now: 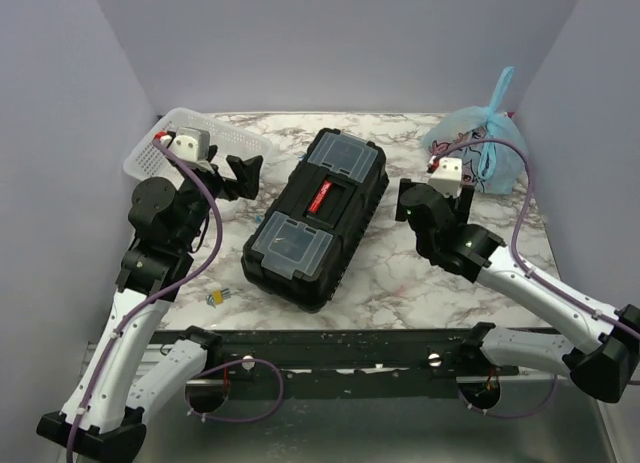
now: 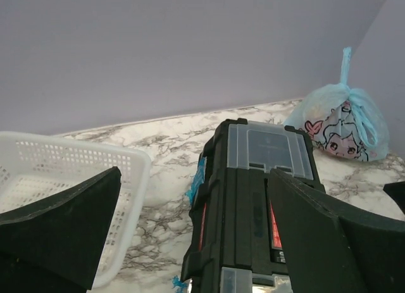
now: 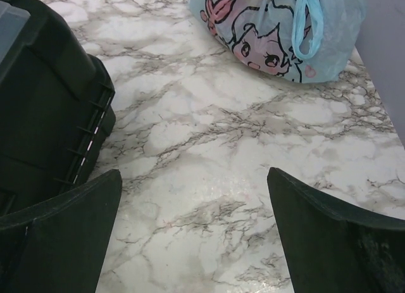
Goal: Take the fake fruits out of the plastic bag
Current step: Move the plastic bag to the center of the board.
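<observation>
The light-blue plastic bag (image 1: 478,143) with the pink-and-white cartoon print stands at the back right corner, its top twisted and tied. It also shows in the left wrist view (image 2: 342,122) and the right wrist view (image 3: 278,27). The fake fruits are hidden inside it. My right gripper (image 1: 435,198) is open and empty above the marble table, a short way in front of the bag, its jaws wide apart in the right wrist view (image 3: 193,171). My left gripper (image 1: 240,173) is open and empty at the back left, pointing at the toolbox (image 2: 193,173).
A black toolbox (image 1: 315,218) with clear lid compartments lies in the middle of the table, between the arms. A white mesh basket (image 1: 165,143) stands at the back left. A tiny yellow-blue item (image 1: 216,296) lies near the front left. Purple walls close in three sides.
</observation>
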`<action>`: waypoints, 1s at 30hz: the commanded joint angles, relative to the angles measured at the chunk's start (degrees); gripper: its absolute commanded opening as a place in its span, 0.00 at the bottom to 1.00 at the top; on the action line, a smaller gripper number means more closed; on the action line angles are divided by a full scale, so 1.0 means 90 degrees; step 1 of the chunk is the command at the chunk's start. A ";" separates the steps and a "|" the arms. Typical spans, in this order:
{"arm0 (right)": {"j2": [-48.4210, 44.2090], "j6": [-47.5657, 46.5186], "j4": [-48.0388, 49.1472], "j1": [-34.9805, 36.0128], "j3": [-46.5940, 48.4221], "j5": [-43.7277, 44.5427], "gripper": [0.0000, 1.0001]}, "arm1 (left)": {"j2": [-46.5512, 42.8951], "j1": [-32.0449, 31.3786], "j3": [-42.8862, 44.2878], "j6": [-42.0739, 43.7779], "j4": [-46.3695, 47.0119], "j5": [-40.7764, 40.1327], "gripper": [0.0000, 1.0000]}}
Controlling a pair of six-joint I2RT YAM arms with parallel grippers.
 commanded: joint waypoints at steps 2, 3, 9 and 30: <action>0.0372 0.0059 0.0064 -0.0053 0.0227 0.0333 1.00 | 0.0014 -0.0251 -0.0086 0.0094 0.0145 0.0181 0.99; 0.0450 0.0037 0.0066 -0.0053 0.0273 0.0343 1.00 | 0.0016 -0.0330 -0.0118 0.0103 0.0159 0.0136 0.99; 0.0950 0.0022 -0.0045 -0.0273 0.0366 0.0182 1.00 | 0.0122 -0.0493 -0.0158 0.0083 0.0210 0.0126 0.99; 0.3039 0.0864 0.0705 -0.4451 0.1180 -0.2484 0.99 | -0.0076 -0.1158 -0.0286 -0.0063 0.0307 0.0047 0.99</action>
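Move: The plastic bag stands about 22 cm ahead of the right gripper and 15 cm to its right, its middle some 17 cm below the hand point. The toolbox lies roughly 3 cm farther out than that gripper and 23 cm to its left, 16 cm below. Seen from the left gripper, the bag is about 25 cm ahead and 48 cm to the right, some 33 cm down; the toolbox is about 4 cm ahead, 12 cm right and 31 cm down. Send the right gripper towards the plastic bag, at first mostly down, then swinging right, forward and down together, about 13 cm right, 9 forward and 11 lower in all. Turn it some 20 degrees clockwise and tip the fingers further down, keeping them wide open and stopping short of the bag. Meanwhile ease the open left gripper right, towards the toolbox, turning slightly clockwise. ##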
